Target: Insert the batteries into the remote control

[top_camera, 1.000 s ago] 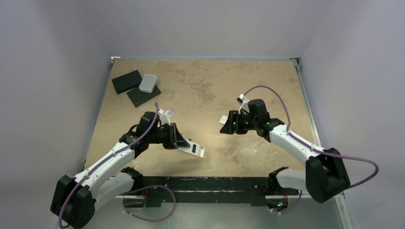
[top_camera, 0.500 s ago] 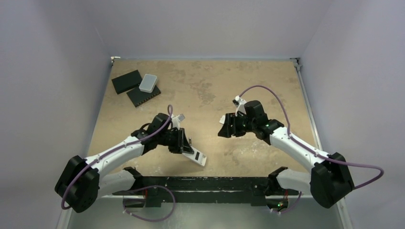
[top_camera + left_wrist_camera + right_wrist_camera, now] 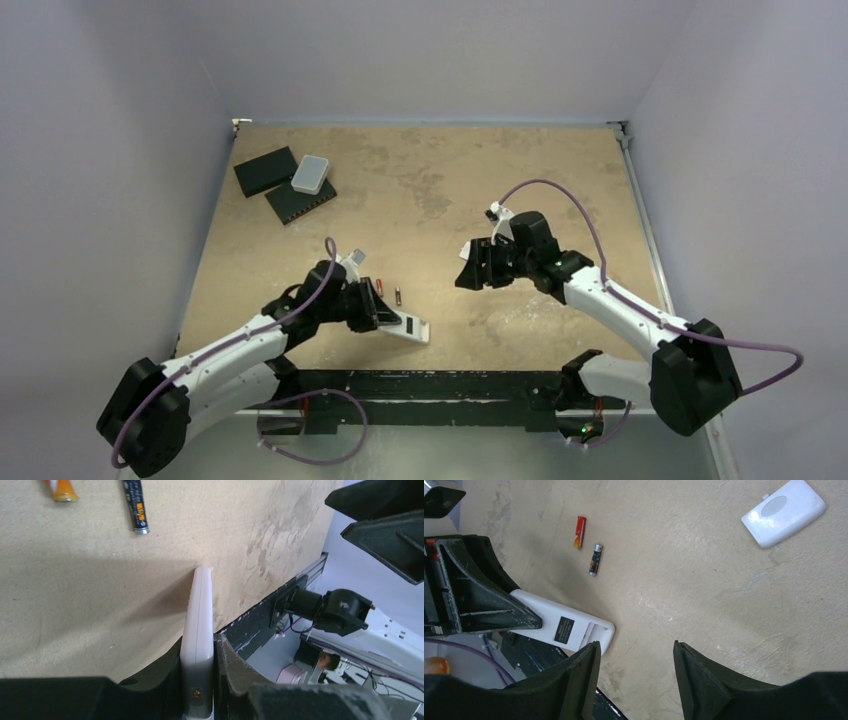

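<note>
My left gripper (image 3: 388,314) is shut on the white remote control (image 3: 411,329), low over the table near its front edge. The left wrist view shows the remote (image 3: 198,625) edge-on between both fingers. Its plain back with the dark label (image 3: 564,628) faces up, and an open recess shows at its free end. The two batteries lie side by side just beyond it: a reddish-orange one (image 3: 380,288) (image 3: 580,531) and a dark one (image 3: 398,296) (image 3: 594,559). My right gripper (image 3: 466,270) (image 3: 635,647) hovers open and empty to the right of the remote.
A small white cover piece (image 3: 783,512) lies on the table by the right gripper. Two flat black slabs (image 3: 265,170) (image 3: 301,204) and a light grey rounded box (image 3: 310,174) sit at the back left. A black rail (image 3: 430,385) runs along the near edge.
The left arm has drawn the remote back and down toward the near edge, uncovering both batteries. The right gripper has hardly moved.
</note>
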Robot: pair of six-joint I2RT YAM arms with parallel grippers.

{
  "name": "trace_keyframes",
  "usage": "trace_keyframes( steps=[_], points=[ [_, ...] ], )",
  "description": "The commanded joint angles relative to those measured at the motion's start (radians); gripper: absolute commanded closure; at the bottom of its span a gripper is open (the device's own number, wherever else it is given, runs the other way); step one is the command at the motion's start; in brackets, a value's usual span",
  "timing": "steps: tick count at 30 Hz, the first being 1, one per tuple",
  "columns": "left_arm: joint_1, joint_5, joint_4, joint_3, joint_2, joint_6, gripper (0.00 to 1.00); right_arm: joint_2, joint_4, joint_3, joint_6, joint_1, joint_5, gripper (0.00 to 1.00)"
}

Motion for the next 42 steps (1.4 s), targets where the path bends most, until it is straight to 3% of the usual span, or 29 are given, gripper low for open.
trace_keyframes(
  steps=[1,7,16,22,37,42],
  points=[
    [-0.007,-0.113,0.076,-0.071,-0.093,-0.146,1.00,-0.001,0.020,0.008,-0.021,0.006,0.013,0.37],
    [-0.024,-0.210,0.114,-0.179,-0.202,-0.285,0.99,-0.013,0.015,-0.001,-0.028,0.008,0.018,0.37],
    [-0.038,-0.213,0.189,-0.190,-0.113,-0.286,0.67,-0.026,0.015,-0.014,-0.033,0.009,0.013,0.36],
    [-0.039,-0.202,0.192,-0.179,-0.069,-0.252,0.56,-0.036,-0.002,-0.013,-0.038,0.008,0.018,0.36],
    [-0.040,-0.181,-0.116,-0.047,-0.071,-0.091,0.36,-0.021,-0.026,0.009,-0.040,0.017,0.010,0.34],
    [-0.040,-0.224,-0.289,0.048,-0.097,-0.019,0.28,-0.015,-0.033,0.021,-0.038,0.032,0.000,0.34]
  ],
)
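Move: The left hand holds the remote control by its left end, the far end slanting down to the right. The bare table spot it is going to lies about 6 cm below, 3 cm right and 1 cm back of this hand. The dark battery is some 6 cm ahead and 1 cm right, the red one about 8 cm ahead and 3 cm left, both 6 cm lower. From the right hand, that spot is roughly 15 cm left, 11 cm back and 10 cm down. Still pinching the remote's left end, the left hand swings about 15 degrees counter-clockwise, easing slightly left and down. Its fingers then let go, opening wide as the hand sinks to some 4 cm below its start and slides left, about 3 cm in all, until they straddle the left end just over the table. ##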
